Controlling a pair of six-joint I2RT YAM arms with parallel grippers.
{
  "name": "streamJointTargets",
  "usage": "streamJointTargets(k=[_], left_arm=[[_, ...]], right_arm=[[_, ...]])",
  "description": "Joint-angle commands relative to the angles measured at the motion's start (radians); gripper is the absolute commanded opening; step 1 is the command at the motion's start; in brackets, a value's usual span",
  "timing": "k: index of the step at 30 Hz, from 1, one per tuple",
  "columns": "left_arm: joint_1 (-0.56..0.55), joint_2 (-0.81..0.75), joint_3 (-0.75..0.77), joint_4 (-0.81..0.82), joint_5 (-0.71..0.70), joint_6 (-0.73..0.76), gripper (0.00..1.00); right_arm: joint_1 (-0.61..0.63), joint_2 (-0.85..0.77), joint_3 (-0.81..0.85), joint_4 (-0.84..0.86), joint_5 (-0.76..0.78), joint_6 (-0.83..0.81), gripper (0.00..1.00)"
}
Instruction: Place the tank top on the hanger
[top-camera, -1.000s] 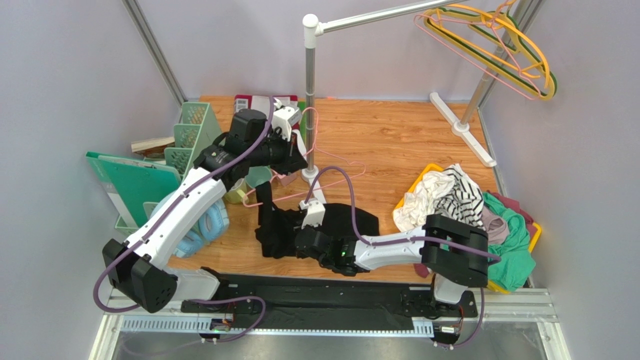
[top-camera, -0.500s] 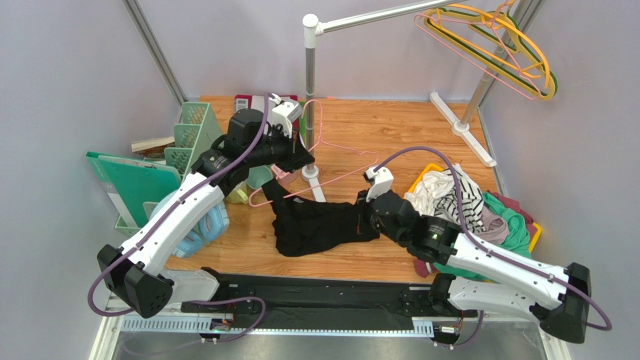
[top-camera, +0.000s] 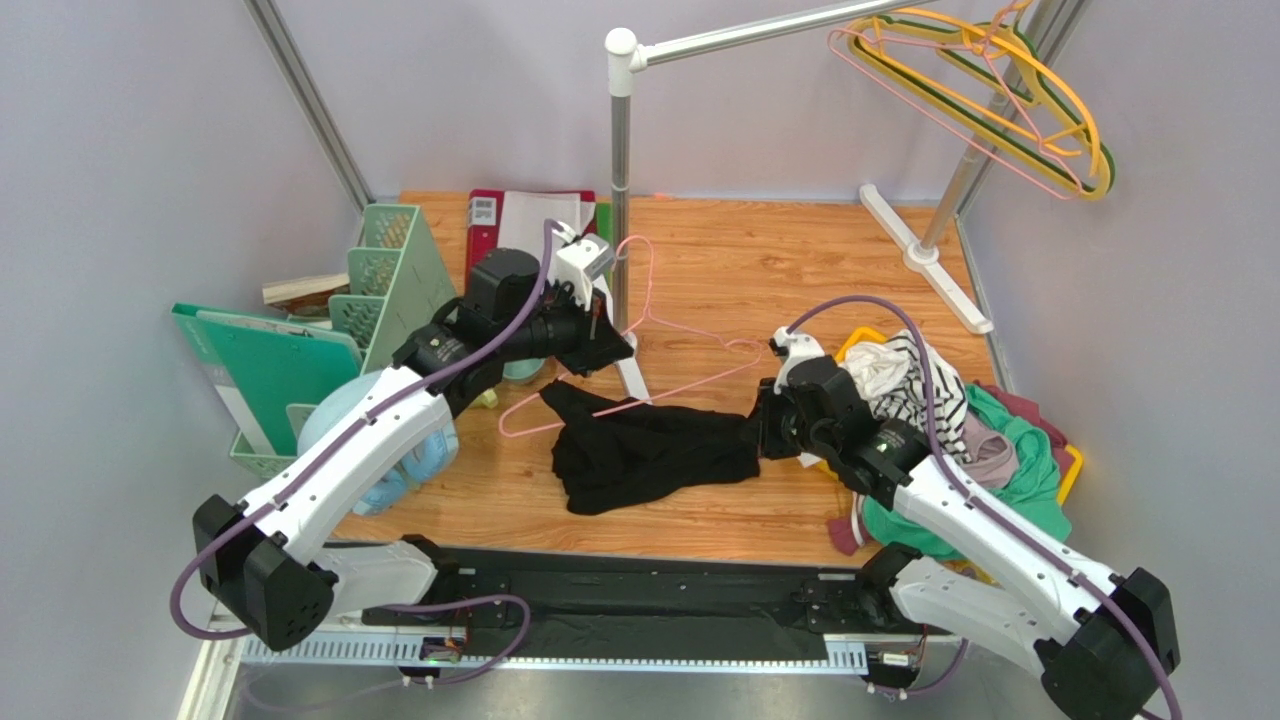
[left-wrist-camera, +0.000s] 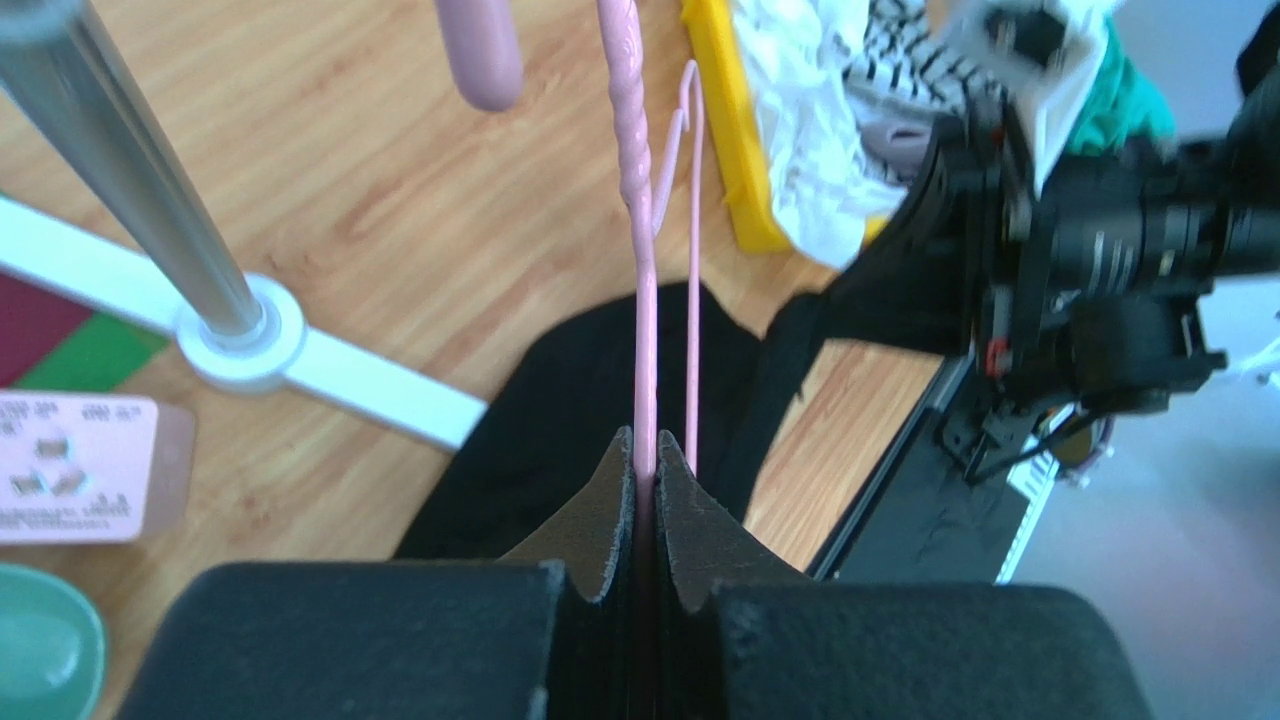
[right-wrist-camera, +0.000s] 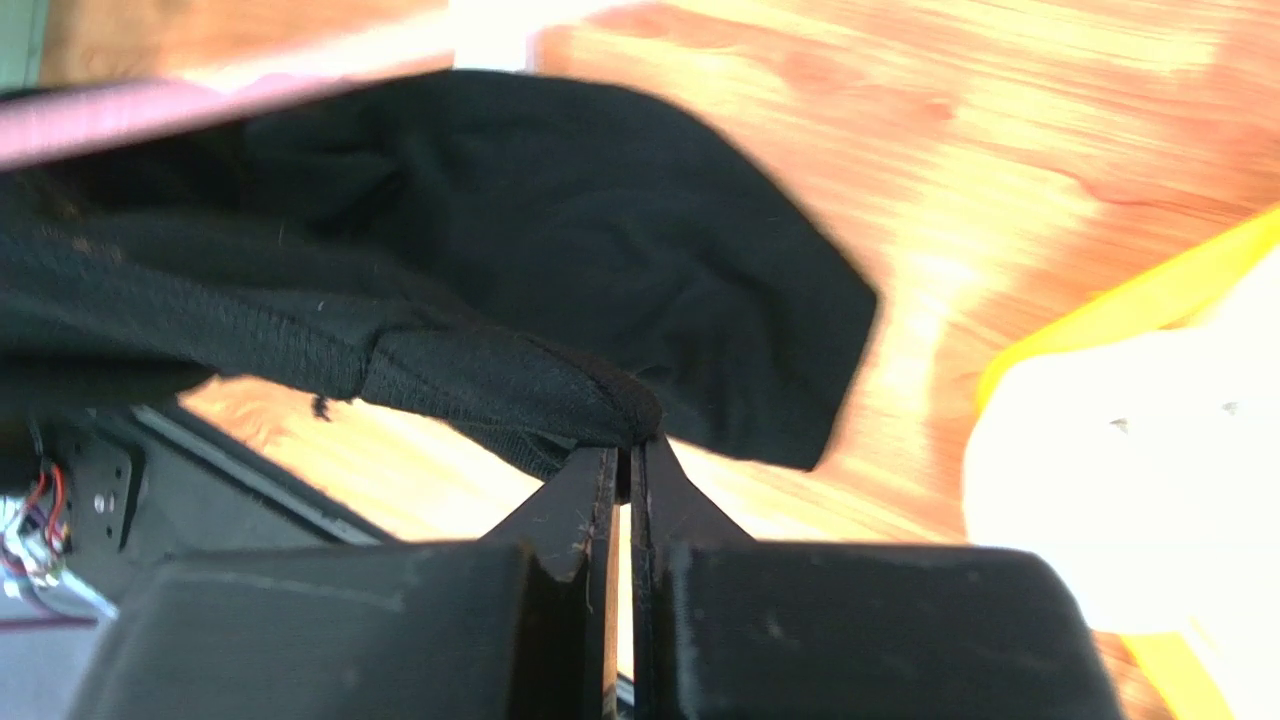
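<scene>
The black tank top (top-camera: 646, 450) lies spread on the wooden table, stretched towards the right. My right gripper (top-camera: 760, 426) is shut on its right edge, and the right wrist view shows a fold of the fabric (right-wrist-camera: 496, 375) pinched at the fingertips (right-wrist-camera: 624, 444). The pink hanger (top-camera: 684, 342) is tilted above the table, its lower wire crossing the tank top's upper left part. My left gripper (top-camera: 613, 333) is shut on the hanger's wire (left-wrist-camera: 643, 315) below the twisted neck, with the tank top (left-wrist-camera: 556, 420) underneath.
A silver rack pole (top-camera: 619, 180) and its base (left-wrist-camera: 248, 338) stand right behind the left gripper. A yellow tray (top-camera: 854, 348) on the right holds striped and green garments. Green organisers (top-camera: 394, 270) are on the left. Other hangers (top-camera: 992, 90) hang on the rail.
My right arm has swung from the tank top's left side to its right, drawing the fabric out rightwards. The left gripper has shifted slightly right with the hanger.
</scene>
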Motion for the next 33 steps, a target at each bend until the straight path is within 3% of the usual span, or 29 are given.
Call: streamJointTargets(k=[1, 13, 33], left_arm=[[0.0, -0.084, -0.05, 0.024, 0.013, 0.07, 0.0], [0.0, -0.145, -0.123, 0.037, 0.041, 0.119, 0.0], [0.0, -0.174, -0.159, 0.031, 0.038, 0.178, 0.0]], right_arm=[[-0.129, 0.013, -0.023, 0.063, -0.149, -0.046, 0.0], [-0.361, 0.278, 0.087, 0.099, -0.387, -0.169, 0.0], [-0.564, 0.464, 0.297, -0.012, -0.499, -0.3, 0.0]])
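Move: My right hand pinches the tank top's edge; the pink hanger's right end lies about 11 cm ahead of it, straight in line and some 5 cm higher. The tank top's body lies some 16 cm left of this hand, level with it and 9 cm lower; the yellow basket is about 24 cm right and 2 cm ahead. For my left hand, still gripping the hanger, that right end is roughly 19 cm to the right, 3 cm ahead and 8 cm down. Keeping the tank top's edge pinched, I carry my right hand forward about 9 cm and 5 cm to the right, up beside the hanger's right end; it dips some 4 cm, then recovers about half, while the wrist tips down some 10 degrees. My left hand keeps its hold on the hanger and eases back, left and down, 2 to 3 cm each way. ##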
